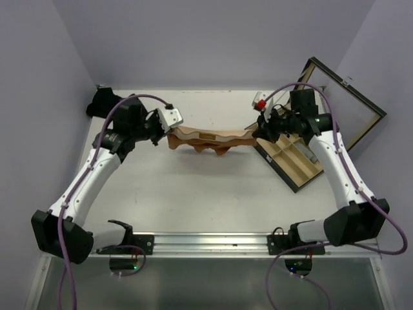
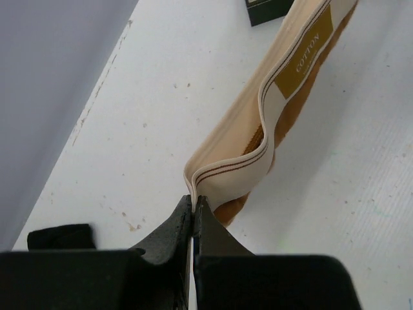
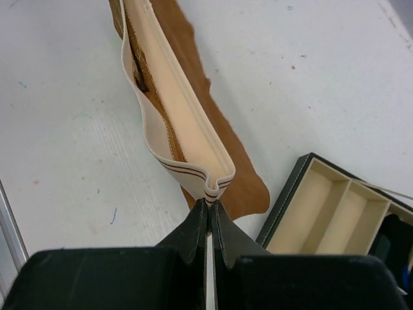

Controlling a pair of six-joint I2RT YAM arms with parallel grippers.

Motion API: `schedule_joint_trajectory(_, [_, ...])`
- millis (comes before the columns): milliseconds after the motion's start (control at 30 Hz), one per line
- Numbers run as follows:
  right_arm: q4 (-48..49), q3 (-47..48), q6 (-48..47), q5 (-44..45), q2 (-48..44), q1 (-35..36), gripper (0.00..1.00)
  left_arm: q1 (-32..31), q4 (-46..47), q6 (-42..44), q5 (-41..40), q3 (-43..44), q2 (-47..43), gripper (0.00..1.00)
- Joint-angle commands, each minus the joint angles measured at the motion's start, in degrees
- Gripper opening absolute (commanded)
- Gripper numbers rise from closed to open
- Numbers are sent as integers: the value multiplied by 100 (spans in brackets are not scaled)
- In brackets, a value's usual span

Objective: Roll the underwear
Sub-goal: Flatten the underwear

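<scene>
A rust-orange underwear [image 1: 210, 139] with a pale cream waistband hangs stretched between both grippers, above the far middle of the table [image 1: 193, 194]. My left gripper [image 1: 169, 132] is shut on the waistband's left end. In the left wrist view its fingertips [image 2: 193, 200] pinch the fold of the striped band [image 2: 258, 139]. At the other end, my right gripper [image 1: 253, 134] is shut on the waistband. The right wrist view shows that gripper [image 3: 210, 203] clamping the band's fold [image 3: 216, 181], with the orange cloth [image 3: 226, 161] drooping below.
A wooden compartment box [image 1: 293, 158] lies at the right, just beside my right gripper, and shows in the right wrist view as the box [image 3: 329, 206]. Its framed glass lid [image 1: 342, 97] leans behind it. A dark bundle [image 1: 100, 102] sits in the far left corner.
</scene>
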Motion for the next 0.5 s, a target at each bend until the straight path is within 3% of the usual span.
schedule_joint_trajectory(0, [143,-518,-749,-188,-779,-4,0,104,-848,457,565,-181,-673,0])
schedule_joint_trajectory(267, [-25,-1407,-1067,-356,-2337,311,0,104,-1659,274,1233,-972,-2386,0])
schedule_joint_trajectory(367, [300,-1548,-691,-286,-2479,548,0,104,-1589,-315,1233,-1210,-2634,0])
schedule_joint_trajectory(467, [625,-1628,-452,12,-1902,777,0,104,-1064,-869,1067,-1412,-2486,0])
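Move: The brown underwear hangs open by its waistband from both closed grippers, its middle about 13 cm to the right of the left hand and as far to the left of the right hand, level with them forward and some 8 cm below. The open box sits about 20 cm below the right hand, 9 cm farther out and 12 cm to its right. The black cloth lies some 25 cm ahead of the left hand, 21 cm to its left and 21 cm below. The underwear's waistband, still pinched at its two ends and held high over the table, is drawn quickly back towards the bases, about 14 cm by the left hand and 10 cm by the right, which also rises slightly. The right fingers tip upward some 15 degrees and turn counter-clockwise, while the left hand turns slightly clockwise; both stay shut. ##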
